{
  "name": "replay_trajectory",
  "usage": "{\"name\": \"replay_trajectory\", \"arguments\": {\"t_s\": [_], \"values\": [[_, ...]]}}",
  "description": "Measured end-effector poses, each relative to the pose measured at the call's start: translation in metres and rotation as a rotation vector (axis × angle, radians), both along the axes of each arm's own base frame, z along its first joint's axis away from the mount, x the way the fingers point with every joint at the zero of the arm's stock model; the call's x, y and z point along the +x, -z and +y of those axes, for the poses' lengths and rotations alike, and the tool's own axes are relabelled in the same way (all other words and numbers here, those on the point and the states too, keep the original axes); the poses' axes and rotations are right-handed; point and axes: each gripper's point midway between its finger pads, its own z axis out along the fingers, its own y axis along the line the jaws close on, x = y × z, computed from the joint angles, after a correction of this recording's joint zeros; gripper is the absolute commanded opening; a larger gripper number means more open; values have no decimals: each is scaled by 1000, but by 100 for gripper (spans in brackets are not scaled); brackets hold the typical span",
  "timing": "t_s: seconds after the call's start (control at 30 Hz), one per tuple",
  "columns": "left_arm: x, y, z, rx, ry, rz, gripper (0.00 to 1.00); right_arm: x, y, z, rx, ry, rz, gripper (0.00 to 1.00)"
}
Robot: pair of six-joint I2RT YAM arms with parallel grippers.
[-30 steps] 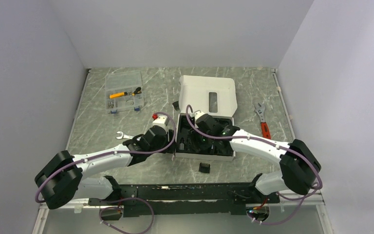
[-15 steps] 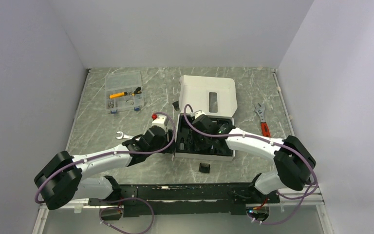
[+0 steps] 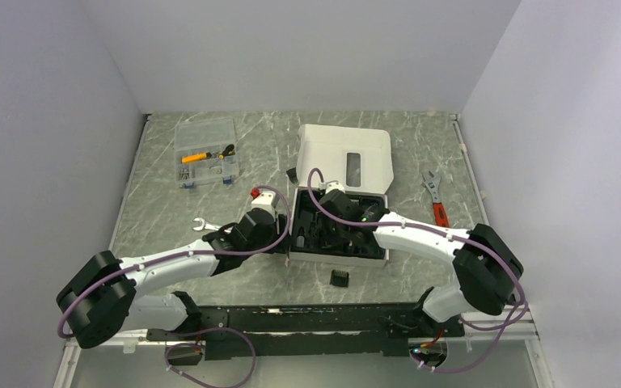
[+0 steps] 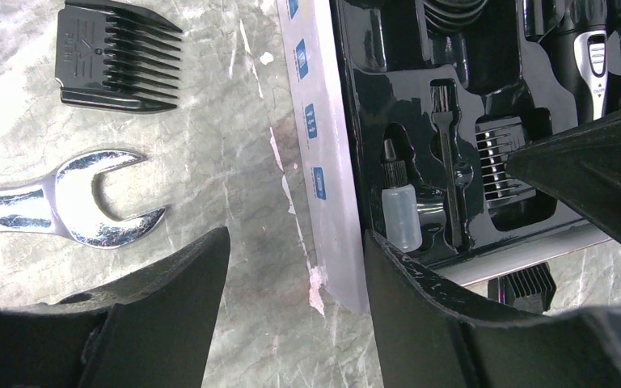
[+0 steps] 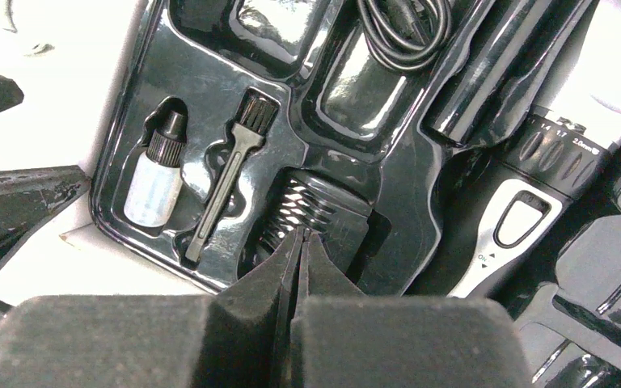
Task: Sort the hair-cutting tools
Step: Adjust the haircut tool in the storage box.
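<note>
The open white box's black tray (image 3: pixel 376 246) holds the black-and-silver clipper (image 5: pixel 525 202) and a black comb attachment (image 5: pixel 315 206) in its slot. My right gripper (image 5: pixel 302 234) is shut, with nothing between its fingers; its tips rest on top of that comb. My left gripper (image 4: pixel 295 242) is open and straddles the box's left wall (image 4: pixel 323 162) without clamping it. One loose comb (image 4: pixel 113 56) lies on the table left of the box, another (image 3: pixel 339 277) lies in front of it, and a third (image 3: pixel 292 175) sits by the lid's left corner.
A silver open-end wrench (image 4: pixel 89 202) lies just left of my left fingers. The tray also holds an oil bottle (image 5: pixel 154 182), a brush (image 5: pixel 230 174) and a coiled cable (image 5: pixel 404 28). The box lid (image 3: pixel 345 158) lies folded back. A clear organizer (image 3: pixel 205 152) stands at the back left, and a red-handled wrench (image 3: pixel 435 198) lies at the right.
My right gripper has closed from half open to shut and has shifted a little left over the tray. The left arm has not moved.
</note>
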Motion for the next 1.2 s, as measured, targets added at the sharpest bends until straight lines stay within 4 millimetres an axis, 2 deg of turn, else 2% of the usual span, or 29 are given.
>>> {"name": "replay_trajectory", "arguments": {"t_s": [0.2,0.33,0.37,0.4,0.43,0.47,0.53,0.57,0.8,1.0,1.2], "values": [[0,0,1,-2,-1,-3,67,5,-3,-2,-1,30,-25,0],[-1,0,2,-3,-3,-6,67,15,-18,-8,10,57,-95,0],[-1,0,3,-4,-3,-7,67,16,-23,-8,16,47,-111,7],[-1,0,3,-3,-3,-7,67,16,-27,-8,20,35,-124,23],[-1,0,3,-4,-3,-7,67,16,-32,-8,22,15,-139,44],[-2,0,3,-4,-3,-7,67,16,-35,-7,25,5,-147,54],[-2,0,3,-4,-3,-7,67,14,-39,-9,9,-36,-172,68],[-2,0,4,-5,-3,-8,67,12,-39,-10,2,-52,-179,72],[-3,0,5,-6,-4,-8,67,-6,-33,-19,-91,-149,-195,75],[-4,0,5,-5,-4,-8,67,-18,-18,-29,-234,-229,-184,75],[-4,0,6,-5,-6,-6,67,-20,-16,-28,-322,-293,-200,75]]}}
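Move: The right hand's shut fingertips are right at the guard comb in its tray well, whose middle lies about 1 cm ahead and 1 cm below. The clipper lies some 6 cm to the right and 5 cm ahead, the small brush about 3 cm to the left and 2 cm ahead, and the loose comb outside the box some 2 cm right and 6 cm back. From the left hand the guard comb is about 10 cm right and 3 cm ahead. The right hand lifts its shut fingertips about 4 cm up off the guard comb, easing a little forward on the way, then spreads the fingers wide near the top. Open, it swings back and to the left, sinking some 2 cm again over the near part of the storage box while the wrist turns about 15 degrees counter-clockwise and rolls its left side down by nearly 20; the left hand keeps one finger against the box's left wall and barely shifts. ##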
